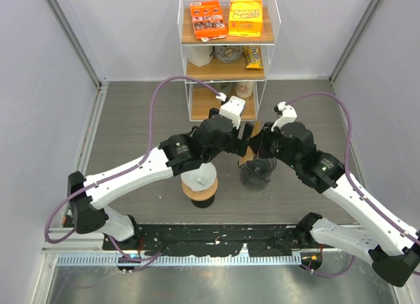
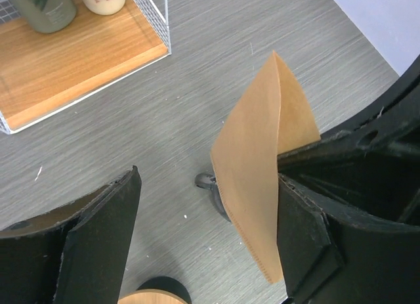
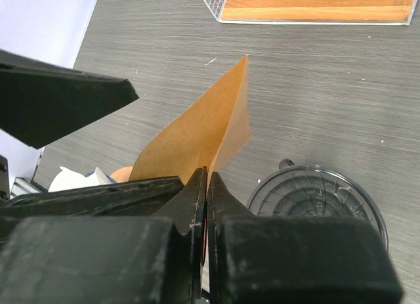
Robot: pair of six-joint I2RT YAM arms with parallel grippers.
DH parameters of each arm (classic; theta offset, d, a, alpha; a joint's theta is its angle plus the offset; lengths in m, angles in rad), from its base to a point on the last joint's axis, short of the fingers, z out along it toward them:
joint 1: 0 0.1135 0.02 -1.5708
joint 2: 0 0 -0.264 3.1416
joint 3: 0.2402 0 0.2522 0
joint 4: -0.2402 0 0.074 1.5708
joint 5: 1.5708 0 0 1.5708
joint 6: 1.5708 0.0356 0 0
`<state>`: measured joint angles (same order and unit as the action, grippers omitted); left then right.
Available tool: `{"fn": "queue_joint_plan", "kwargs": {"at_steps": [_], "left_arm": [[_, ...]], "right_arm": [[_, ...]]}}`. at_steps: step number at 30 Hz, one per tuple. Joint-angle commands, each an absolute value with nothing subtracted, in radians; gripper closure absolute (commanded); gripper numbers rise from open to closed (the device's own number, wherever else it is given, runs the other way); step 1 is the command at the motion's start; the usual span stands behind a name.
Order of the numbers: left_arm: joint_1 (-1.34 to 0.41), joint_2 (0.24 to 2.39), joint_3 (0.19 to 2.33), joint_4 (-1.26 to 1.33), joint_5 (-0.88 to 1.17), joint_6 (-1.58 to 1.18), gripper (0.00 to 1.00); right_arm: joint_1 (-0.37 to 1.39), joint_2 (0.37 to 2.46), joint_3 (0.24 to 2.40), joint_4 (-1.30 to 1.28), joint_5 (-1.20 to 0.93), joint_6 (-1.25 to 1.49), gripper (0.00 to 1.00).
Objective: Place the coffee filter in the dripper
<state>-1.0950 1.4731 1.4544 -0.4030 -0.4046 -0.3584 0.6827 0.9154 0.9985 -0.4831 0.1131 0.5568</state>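
A brown paper coffee filter [image 3: 197, 140] stands upright above the table with my right gripper [image 3: 207, 176] shut on its side edge. The clear ribbed dripper [image 3: 318, 202] sits on the table just right of and below that gripper. From above, the filter [image 1: 248, 153] shows between the two grippers, over the dripper [image 1: 257, 174]. My left gripper [image 2: 207, 180] is open around the filter [image 2: 262, 159]; the paper lies close against its right finger [image 2: 305, 232], and the left finger [image 2: 105, 232] is well apart from it.
A white cone on a round wooden base [image 1: 199, 182] stands left of the dripper, under the left arm. A white wire shelf rack [image 1: 226, 54] with snack boxes and cups stands at the back; its lowest wooden board [image 2: 79, 61] is near the grippers.
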Motion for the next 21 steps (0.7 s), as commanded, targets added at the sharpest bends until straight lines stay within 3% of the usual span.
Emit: {"fn": "queue_joint_plan", "kwargs": {"at_steps": [1,14,21], "left_arm": [[-1.097,1.506,1.523,-0.434,-0.43,-0.356,0.2],[-1.098,1.537,1.543,-0.482,-0.5,-0.374,0.46],[-1.098,1.539,1.551,-0.474,-0.5,-0.38,0.76]], "right_arm": [[0.709,0.914,0.999,-0.422,0.135,0.483,0.95],[0.719,0.905,0.997,-0.414,0.149,0.469,0.95],[0.721,0.917,0.997,-0.436,0.204,0.489,0.95]]}}
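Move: The brown coffee filter, held by the right hand, has its middle about 3 cm right, 2 cm back and 2 cm below the left hand; from the right hand it lies some 2 cm ahead and 3 cm left. From the left hand, the glass carafe is about 8 cm right, 4 cm back and 23 cm down; the dripper is about 10 cm left, 7 cm back and 18 cm down. Left hand eases down 1.5 cm and forward 1 cm, closing around the filter's free side; right keeps its pinch. ##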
